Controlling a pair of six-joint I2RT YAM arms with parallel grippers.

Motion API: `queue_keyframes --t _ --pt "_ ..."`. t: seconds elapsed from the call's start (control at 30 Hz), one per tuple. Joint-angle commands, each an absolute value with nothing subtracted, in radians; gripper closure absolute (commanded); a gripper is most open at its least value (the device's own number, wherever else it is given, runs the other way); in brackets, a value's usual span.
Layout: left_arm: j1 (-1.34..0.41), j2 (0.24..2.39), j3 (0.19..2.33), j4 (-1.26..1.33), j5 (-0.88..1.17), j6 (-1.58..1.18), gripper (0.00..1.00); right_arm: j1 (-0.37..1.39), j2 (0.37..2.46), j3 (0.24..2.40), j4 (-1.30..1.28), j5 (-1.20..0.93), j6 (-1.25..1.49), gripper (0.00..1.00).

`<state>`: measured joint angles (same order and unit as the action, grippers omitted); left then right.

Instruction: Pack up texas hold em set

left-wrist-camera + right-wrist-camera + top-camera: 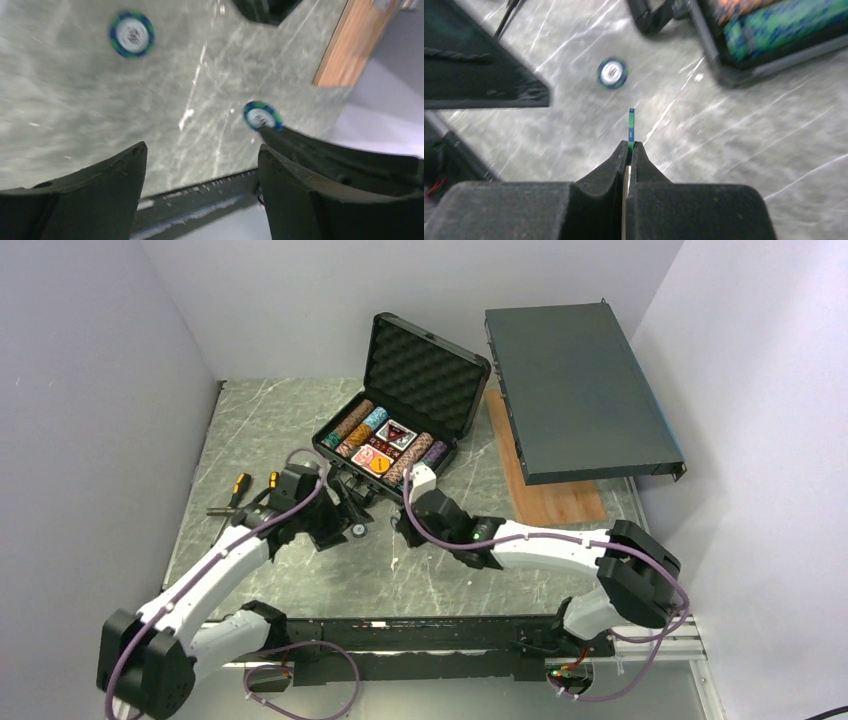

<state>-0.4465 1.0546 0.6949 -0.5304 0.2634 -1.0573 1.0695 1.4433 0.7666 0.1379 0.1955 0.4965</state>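
The black hard case (345,465) stands open at the middle back, its foam lid (425,375) up, with rows of poker chips (350,425) and a card deck (394,434) inside. My right gripper (630,145) is shut on a blue-green chip (631,127) held edge-on well above the table; it sits in front of the case in the top view (408,528). A second blue-green chip (612,73) lies flat on the table, also in the left wrist view (131,34) and the top view (357,530). My left gripper (202,150) is open and empty beside it.
A large flat dark grey box (580,390) leans at the back right over a wooden board (555,495). Orange-handled screwdrivers (238,490) lie at the left. A black rail (430,635) runs along the near edge. The case corner shows in the right wrist view (724,75).
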Motion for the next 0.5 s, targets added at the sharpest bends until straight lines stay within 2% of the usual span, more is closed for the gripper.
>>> queue_keyframes --t 0.0,0.27,0.47 --pt "-0.388 0.908 0.736 -0.638 0.074 -0.800 0.15 0.989 1.532 0.995 -0.048 0.313 0.279 1.00" --pt "-0.374 0.731 0.652 -0.622 0.109 -0.708 0.16 0.900 1.829 1.351 -0.263 0.307 0.043 1.00" --pt "-0.373 0.685 0.586 -0.601 0.141 -0.702 0.16 0.897 1.908 1.414 -0.291 0.241 -0.027 1.00"
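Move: The green chip pinched in the right hand is bound for the gap at the near end of the case's green chip row, about 14 cm straight ahead of that hand and 6 cm lower. The orange disc lies some 6 cm beyond the gap and 5 cm left of it; the case handle is level with the gap, 11 cm to its left. For the empty left hand, the loose chip lies roughly 3 cm ahead, neither left nor right, and 9 cm below. The green chip, still pinched edge-on in the shut right fingers, is carried quickly forward about 14 cm over the case's near edge to the gap, arching up some 3 cm and then sinking 4, while the wrist rolls to point the fingers more steeply down. The open left hand backs away leftwards about 6 cm, rising and tipping up some 20 degrees, then sinking a little. ##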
